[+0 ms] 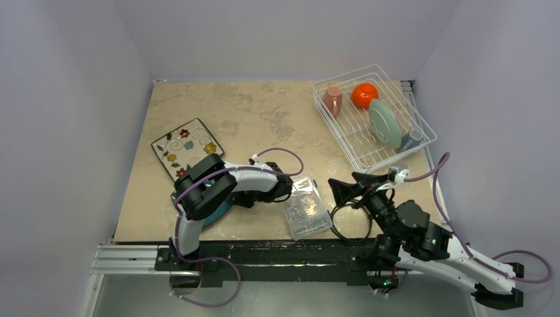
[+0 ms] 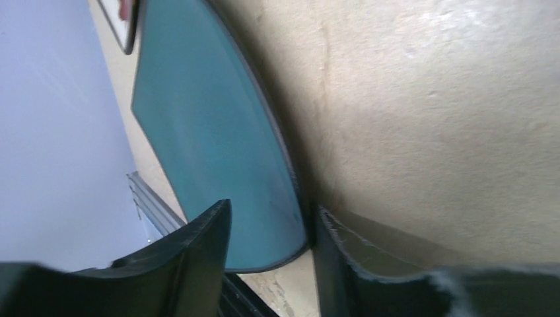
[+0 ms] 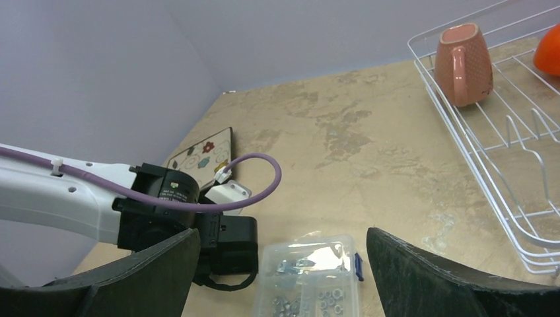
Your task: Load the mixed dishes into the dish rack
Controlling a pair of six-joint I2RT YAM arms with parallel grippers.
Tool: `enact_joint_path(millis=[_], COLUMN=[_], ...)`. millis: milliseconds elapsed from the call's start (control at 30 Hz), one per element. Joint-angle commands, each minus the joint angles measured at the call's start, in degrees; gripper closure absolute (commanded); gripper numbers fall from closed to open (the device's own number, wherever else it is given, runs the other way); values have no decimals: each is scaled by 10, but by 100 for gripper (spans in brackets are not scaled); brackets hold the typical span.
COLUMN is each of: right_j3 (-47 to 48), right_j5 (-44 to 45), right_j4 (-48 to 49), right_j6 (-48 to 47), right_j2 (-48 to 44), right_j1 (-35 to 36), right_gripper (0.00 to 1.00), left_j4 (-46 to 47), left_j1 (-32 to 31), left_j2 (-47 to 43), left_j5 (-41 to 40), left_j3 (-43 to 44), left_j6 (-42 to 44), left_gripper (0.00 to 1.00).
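The dark teal square plate (image 2: 211, 132) lies flat near the table's front edge, mostly under my left arm in the top view (image 1: 221, 210). My left gripper (image 2: 272, 211) is open, low at the plate's corner, one finger over the plate and the other beside its rim. The white floral square plate (image 1: 187, 147) lies flat behind it. The white wire dish rack (image 1: 360, 135) at the back right holds the pink cup (image 1: 332, 100), orange bowl (image 1: 364, 95), pale green plate (image 1: 384, 123) standing on edge, and grey mug (image 1: 411, 139). My right gripper (image 1: 353, 187) is open and empty, in front of the rack.
A clear plastic box of small parts (image 1: 306, 208) lies between the arms near the front edge, also seen between my right gripper's fingers in the right wrist view (image 3: 307, 284). A coiled black cable (image 1: 350, 221) lies right of it. Walls close in on three sides.
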Motion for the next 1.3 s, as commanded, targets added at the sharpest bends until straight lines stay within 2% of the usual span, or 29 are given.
enact_joint_path(millis=[0, 100, 133, 333, 567, 767, 933, 1100, 1200, 1267], right_j3=[2, 10, 13, 19, 19, 18, 11, 17, 41, 65], right_j5=[-3, -6, -6, 7, 29, 26, -2, -48, -76, -119], right_j4=[32, 26, 23, 6, 2, 18, 53, 90, 95, 111], right_j6=[10, 14, 15, 22, 39, 75, 110, 121, 100, 43], right_j2=[14, 19, 19, 15, 26, 86, 155, 234, 286, 319], right_j1=[1, 1, 1, 1, 1, 1, 1, 1, 1, 1], right_gripper=[1, 1, 1, 1, 1, 1, 1, 1, 1, 1], left_j4=[39, 36, 33, 17, 0, 16, 60, 135, 174, 210], left_j1=[3, 6, 7, -3, -31, -35, -34, -30, -27, -27], left_j2=[16, 19, 17, -38, -174, -297, -400, -494, -542, -578], left_j5=[-12, -19, -23, -9, 8, 24, 53, 118, 149, 179], left_j3=[18, 21, 21, 13, -2, 8, 8, -14, -39, -64], left_j6=[-4, -7, -12, -2, 26, 78, 108, 155, 195, 246], left_gripper=[66, 95, 100, 100, 100, 100, 100, 100, 100, 100])
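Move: The teal plate lies flat beside the left hand, its middle about 8 cm to the left and level fore and aft, a centimetre or so lower, with its right-hand rim already between the open fingers. The floral plate's middle is some 19 cm ahead of the left hand and 16 cm to its left; the screw box lies about 23 cm to its right and 3 cm back. From the right hand the teal plate is roughly 41 cm left, 2 cm ahead and 25 cm below, and the screw box about 9 cm left, level fore and aft, 25 cm below. The left hand dips a touch and shuts its fingers on the right-hand rim of the teal plate, then keeps that pinch and lifts about 16 cm, drifting some 5 cm right while the wrist swings the fingers from slanting left to nearly straight down. Late on, the empty right hand, still wide open, sinks about 7 cm and goes some 8 cm left over the screw box towards the raised plate, its fingers tipping down a little, without reaching it. ##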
